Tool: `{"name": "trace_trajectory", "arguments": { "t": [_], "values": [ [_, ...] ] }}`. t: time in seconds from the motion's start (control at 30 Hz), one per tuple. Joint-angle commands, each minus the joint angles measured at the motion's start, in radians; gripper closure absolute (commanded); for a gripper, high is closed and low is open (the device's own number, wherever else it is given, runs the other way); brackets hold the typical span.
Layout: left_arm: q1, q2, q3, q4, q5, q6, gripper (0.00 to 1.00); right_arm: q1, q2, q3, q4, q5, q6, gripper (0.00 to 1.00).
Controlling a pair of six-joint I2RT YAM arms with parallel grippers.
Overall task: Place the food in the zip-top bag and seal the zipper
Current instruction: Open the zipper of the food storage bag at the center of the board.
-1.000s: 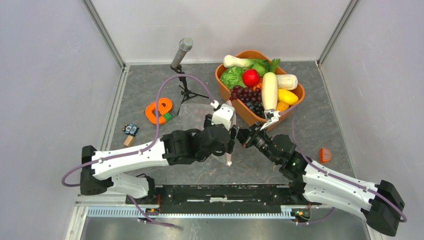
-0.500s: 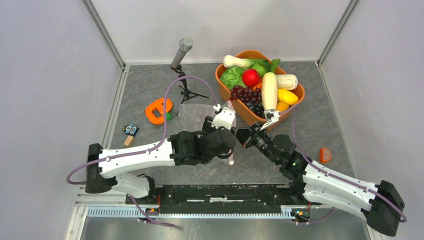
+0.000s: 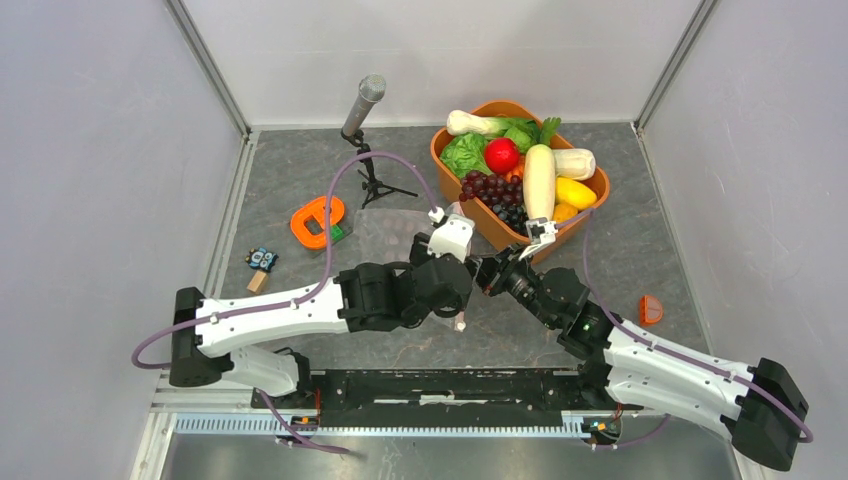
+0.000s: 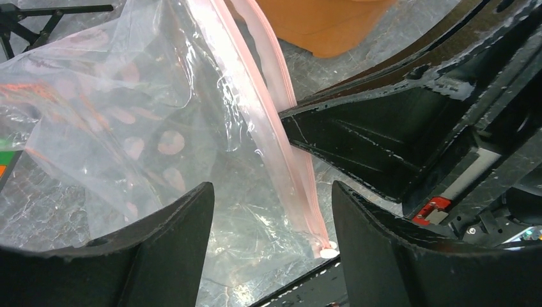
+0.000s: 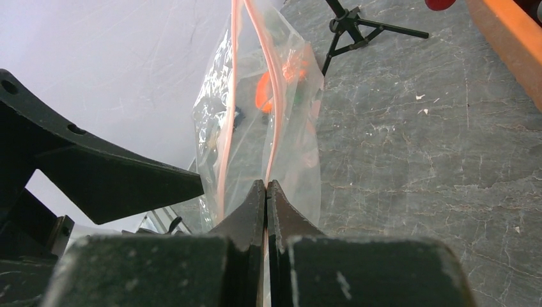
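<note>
The clear zip-top bag [image 3: 392, 228] is held up off the table between the arms, and it also shows in the left wrist view [image 4: 128, 115]. Its pinkish zipper [image 4: 287, 160] hangs with the mouth parted into two strips [image 5: 271, 83]. My right gripper [image 5: 266, 187] is shut on one zipper strip; from above it sits at the centre [image 3: 487, 274]. My left gripper [image 4: 271, 246] is open, its fingers [image 4: 169, 246] either side of the bag's lower end without touching it. The food, with purple grapes [image 3: 487, 186], a red piece [image 3: 501, 155] and a yellow piece [image 3: 576, 192], lies in the orange tub [image 3: 448, 135].
A microphone on a black tripod [image 3: 366, 108] stands behind the bag. An orange ring-shaped object [image 3: 318, 220] and a small block [image 3: 262, 261] lie at the left. A small orange piece [image 3: 650, 309] lies at the right. Grey walls close in on the left, right and back.
My left gripper has come down a little. The right gripper keeps its hold and has barely moved.
</note>
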State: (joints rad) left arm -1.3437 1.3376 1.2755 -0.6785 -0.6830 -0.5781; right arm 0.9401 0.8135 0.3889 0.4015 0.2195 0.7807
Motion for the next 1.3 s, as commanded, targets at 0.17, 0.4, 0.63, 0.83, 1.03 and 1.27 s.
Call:
{"name": "trace_trajectory", "arguments": {
  "t": [0.17,0.4,0.63,0.83,1.03,1.27],
  "values": [
    [-0.006,0.049,0.025,-0.04,-0.135,-0.057,0.26,0.003,-0.033,0.041,0.014,0.0,-0.006,1.0],
    [-0.006,0.074,0.045,-0.067,-0.163,-0.055,0.27,0.002,-0.046,0.041,-0.017,0.013,-0.014,1.0],
    [-0.005,0.041,0.044,-0.108,-0.177,-0.055,0.5,0.002,-0.065,0.039,-0.082,0.07,-0.043,1.0],
    [-0.005,0.005,0.031,-0.137,-0.172,-0.051,0.76,0.002,-0.06,0.047,-0.152,0.084,-0.08,1.0],
    [-0.006,-0.011,0.054,-0.181,-0.195,-0.035,0.98,0.003,-0.042,0.046,-0.173,0.063,-0.108,1.0],
    [-0.004,-0.052,0.15,-0.398,-0.342,-0.069,0.98,0.002,0.015,0.091,-0.314,0.069,-0.196,1.0]
  ]
}}
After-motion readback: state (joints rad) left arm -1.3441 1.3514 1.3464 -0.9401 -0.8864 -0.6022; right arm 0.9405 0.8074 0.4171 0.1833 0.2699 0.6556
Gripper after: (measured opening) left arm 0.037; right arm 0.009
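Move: The left gripper stands open just above the bag's left zipper lip: the stretch to pinch is about 1 cm ahead, 1 cm left and 2 cm lower. The right fingertips, still shut on the right lip, are roughly 3 cm ahead of the left hand, 2 cm right and 1 cm lower. From the right hand, the left lip lies some 2 cm back, 2 cm left and 1 cm below, and the orange basket's middle about 14 cm ahead and 11 cm right. Bring the left gripper down about 2 cm and slightly forward and left onto the left zipper lip, then shut the fingers on it while starting to draw it left, ending some 4 cm farther left and 3 cm higher. Keep the right pinch on the right lip, easing it about 2 cm right and then 4 cm down, its fingertips tipping down about 15 degrees. ##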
